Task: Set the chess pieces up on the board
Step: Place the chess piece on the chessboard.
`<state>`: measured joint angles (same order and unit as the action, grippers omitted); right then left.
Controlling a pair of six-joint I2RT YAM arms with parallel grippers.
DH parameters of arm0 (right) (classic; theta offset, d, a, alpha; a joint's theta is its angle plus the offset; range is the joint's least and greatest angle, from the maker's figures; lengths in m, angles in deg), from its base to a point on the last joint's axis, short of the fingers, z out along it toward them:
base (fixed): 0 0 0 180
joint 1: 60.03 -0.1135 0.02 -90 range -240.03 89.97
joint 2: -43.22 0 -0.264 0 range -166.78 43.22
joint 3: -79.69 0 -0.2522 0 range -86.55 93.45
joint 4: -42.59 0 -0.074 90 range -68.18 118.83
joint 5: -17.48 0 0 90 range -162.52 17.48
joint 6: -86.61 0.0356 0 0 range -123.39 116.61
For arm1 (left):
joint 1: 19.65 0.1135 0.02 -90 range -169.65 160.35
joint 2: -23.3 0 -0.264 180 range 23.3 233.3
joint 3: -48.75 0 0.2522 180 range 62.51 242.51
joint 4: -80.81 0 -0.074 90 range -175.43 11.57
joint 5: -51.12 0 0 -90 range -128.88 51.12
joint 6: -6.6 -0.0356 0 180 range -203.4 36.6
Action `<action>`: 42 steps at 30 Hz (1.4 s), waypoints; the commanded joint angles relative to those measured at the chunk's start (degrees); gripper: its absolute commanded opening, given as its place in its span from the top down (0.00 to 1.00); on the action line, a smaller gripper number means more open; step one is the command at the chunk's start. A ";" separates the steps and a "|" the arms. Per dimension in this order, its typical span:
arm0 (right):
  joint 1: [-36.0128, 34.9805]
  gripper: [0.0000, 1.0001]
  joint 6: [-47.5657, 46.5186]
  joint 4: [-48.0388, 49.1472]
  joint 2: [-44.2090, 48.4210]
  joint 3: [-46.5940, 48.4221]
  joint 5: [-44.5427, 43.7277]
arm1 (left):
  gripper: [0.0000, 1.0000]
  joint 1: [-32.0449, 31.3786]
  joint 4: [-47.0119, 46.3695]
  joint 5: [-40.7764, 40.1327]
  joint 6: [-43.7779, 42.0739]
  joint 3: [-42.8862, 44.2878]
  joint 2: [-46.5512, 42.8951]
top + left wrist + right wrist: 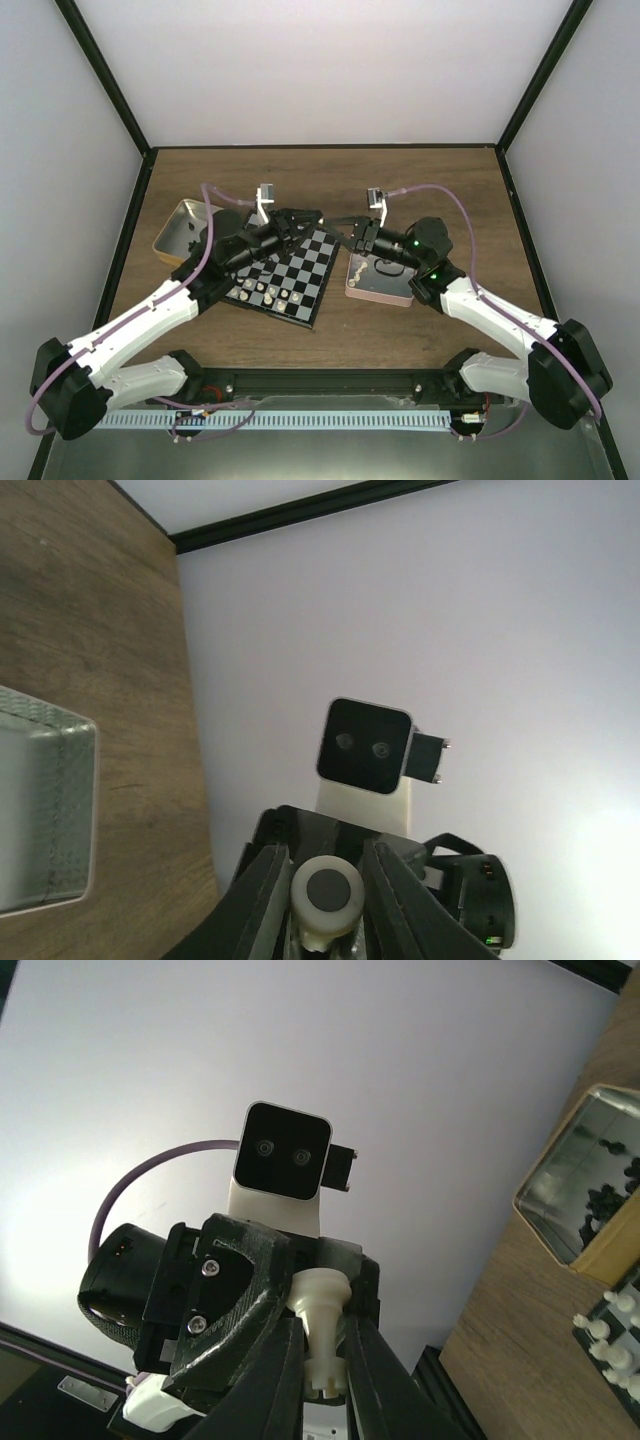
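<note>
One cream-white chess piece (327, 892) hangs in the air between both grippers, over the far right corner of the board (318, 250). My left gripper (308, 222) is shut on its round, dark-felted base, which faces the left wrist camera. My right gripper (345, 228) is shut on the stem of the same piece (325, 1325), its notched crown towards the right wrist camera. From above the piece is hidden by the fingers. Several white pieces (268, 291) stand on the board's near rows and show again as white pieces (605, 1330) at the right wrist view's edge.
A gold tin (180, 232) lies left of the board; in the right wrist view this tin (590, 1190) holds black pieces. A pink tin (380, 280) sits right of the board, under the right arm. A tin's rim (80, 810) shows in the left wrist view.
</note>
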<state>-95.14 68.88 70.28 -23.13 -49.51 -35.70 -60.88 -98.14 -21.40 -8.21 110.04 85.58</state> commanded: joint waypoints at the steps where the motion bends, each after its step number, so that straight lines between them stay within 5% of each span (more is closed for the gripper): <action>1: -0.84 0.93 -2.64 -10.02 1.89 3.93 -0.60 | 0.74 0.34 6.03 -5.12 -6.42 -1.28 -1.64; 11: -2.09 0.96 -29.70 -65.13 -5.09 16.24 -9.76 | 0.52 0.90 32.66 -33.83 -27.89 -4.63 -11.79; 16: -7.32 0.98 -35.75 -78.70 -12.75 23.21 -15.14 | 0.47 0.99 38.83 -46.79 -36.82 -1.82 -17.29; 30: -20.34 0.98 -40.59 -99.39 -37.35 42.13 -19.62 | 0.44 1.06 39.03 -57.83 -46.88 -7.79 -29.06; 42: -22.26 0.98 -40.62 -104.24 -46.81 51.50 -22.57 | 0.44 1.03 38.93 -58.08 -45.69 -8.69 -32.91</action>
<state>-116.52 28.77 -30.42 -67.41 -2.08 -56.00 -60.12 -58.25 -78.58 -53.43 102.06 54.24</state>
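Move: Between both grippers hangs the white chess piece. From the right hand, the empty corner square nearest the robot on the board's right lies about 9 cm back, 6 cm to its left and 31 cm below. A white pawn stands some 2 cm left of and 3 cm beyond that square; another white piece stands 5 cm left of and 2 cm beyond it. That corner is about 9 cm back, 4 cm left and 31 cm below the left hand. Handing over complete, the left fingers open off the chess piece and that arm swings some 23 cm to its left towards the black-piece tray, dipping first, its fingers turning to point forward. The right hand keeps its pinch and carries the piece about 26 cm down, drawing back 7 cm and slightly left, rolling some 90 degrees so its fingers point down above the board's empty near-right corner. ##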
